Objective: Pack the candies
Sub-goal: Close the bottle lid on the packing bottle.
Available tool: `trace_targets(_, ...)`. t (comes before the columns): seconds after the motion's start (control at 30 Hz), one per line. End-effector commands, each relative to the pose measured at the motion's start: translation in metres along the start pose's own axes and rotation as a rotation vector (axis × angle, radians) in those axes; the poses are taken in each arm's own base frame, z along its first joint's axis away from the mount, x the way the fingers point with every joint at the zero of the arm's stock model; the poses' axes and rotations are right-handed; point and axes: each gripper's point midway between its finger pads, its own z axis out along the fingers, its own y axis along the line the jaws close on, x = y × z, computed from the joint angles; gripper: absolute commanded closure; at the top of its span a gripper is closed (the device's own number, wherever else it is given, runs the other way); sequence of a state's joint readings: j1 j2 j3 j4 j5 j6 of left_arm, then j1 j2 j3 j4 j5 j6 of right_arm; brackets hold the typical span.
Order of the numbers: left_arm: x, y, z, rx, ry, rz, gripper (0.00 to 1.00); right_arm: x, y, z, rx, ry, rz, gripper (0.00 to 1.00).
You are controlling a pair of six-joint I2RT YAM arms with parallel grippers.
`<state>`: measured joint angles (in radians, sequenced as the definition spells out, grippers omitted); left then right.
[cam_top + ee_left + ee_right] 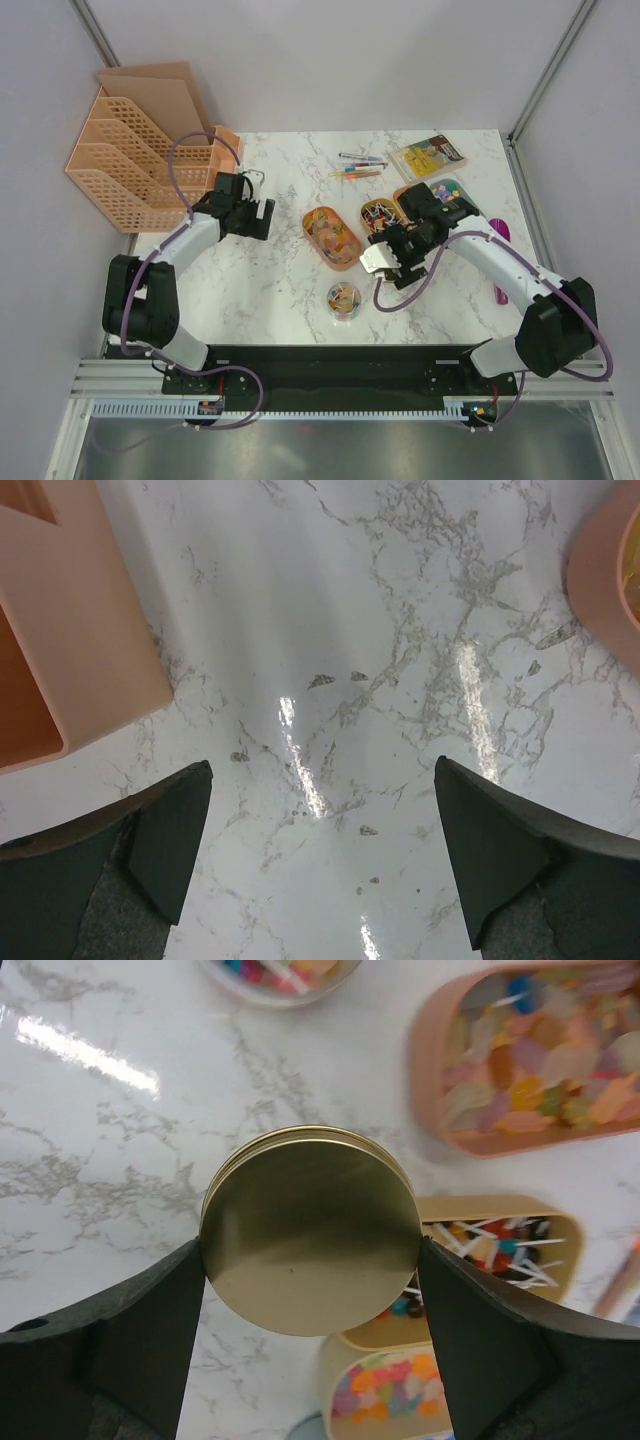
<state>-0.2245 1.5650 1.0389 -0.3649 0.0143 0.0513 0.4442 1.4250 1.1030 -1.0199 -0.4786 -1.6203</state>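
Note:
My right gripper [384,258] [310,1252] is shut on a round gold tin lid [310,1228], held flat above the table beside the trays. A small round tin of mixed candies [343,297] stands in front of it and shows at the top edge of the right wrist view [280,974]. Candies fill a pink oval tray [332,236] [540,1055], a tan tray of lollipops, and a tray of bright gummies [400,1388]. My left gripper [265,218] [322,768] is open and empty over bare marble.
A peach file rack [140,150] [70,630] stands at the back left, close to my left gripper. Thin coloured pens [360,167] and a yellow book [428,157] lie at the back. A purple scoop [499,232] lies at the right edge.

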Motion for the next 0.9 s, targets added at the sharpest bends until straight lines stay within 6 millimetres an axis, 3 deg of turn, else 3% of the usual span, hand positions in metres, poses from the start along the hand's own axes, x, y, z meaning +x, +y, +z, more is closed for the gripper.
trace_targets(0.0, -0.017, 0.020, -0.010, -0.077, -0.091, 0.065, 0.00, -0.050, -0.011, -0.015, -0.006, -0.074, 0.030, 0.12)
trace_targets(0.17, -0.009, 0.035, -0.014, -0.103, -0.088, 0.042, 0.00, -0.090, -0.025, 0.006, -0.062, -0.083, 0.001, 0.12)
trace_targets(0.37, -0.011, 0.039, -0.031, -0.119, -0.138, 0.040, 0.00, -0.112, -0.010, 0.044, -0.170, -0.066, -0.023, 0.13)
trace_targets(0.57, -0.014, 0.039, -0.044, -0.117, -0.176, 0.024, 0.00, -0.118, -0.008, 0.063, -0.190, -0.037, -0.019, 0.13)
trace_targets(0.87, -0.007, 0.034, -0.051, -0.095, -0.188, -0.001, 0.00, -0.112, -0.012, 0.079, -0.186, 0.004, -0.011, 0.14)
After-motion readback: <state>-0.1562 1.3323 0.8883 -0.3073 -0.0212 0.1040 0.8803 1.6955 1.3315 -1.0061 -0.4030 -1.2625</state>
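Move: The packing bottle, full of candies, stands about 12 cm to the left of my right hand, some 5 cm back and with its middle 7 cm lower. The lollipop tray is roughly 13 cm ahead of that hand and 1 cm left; the leftmost candy tray is about 10 cm ahead and 14 cm left, both 8 cm below. From my left hand the bottle lies some 19 cm back, 20 cm right and 4 cm lower. With the gold lid still held across its width, my right hand swings about 12 cm left to the packing bottle, first climbing some 4 cm, then sinking about 6 cm while drawing 5 cm back, and slows with the lid at the bottle's mouth. My empty left hand backs off left and upward, fingers staying open. ##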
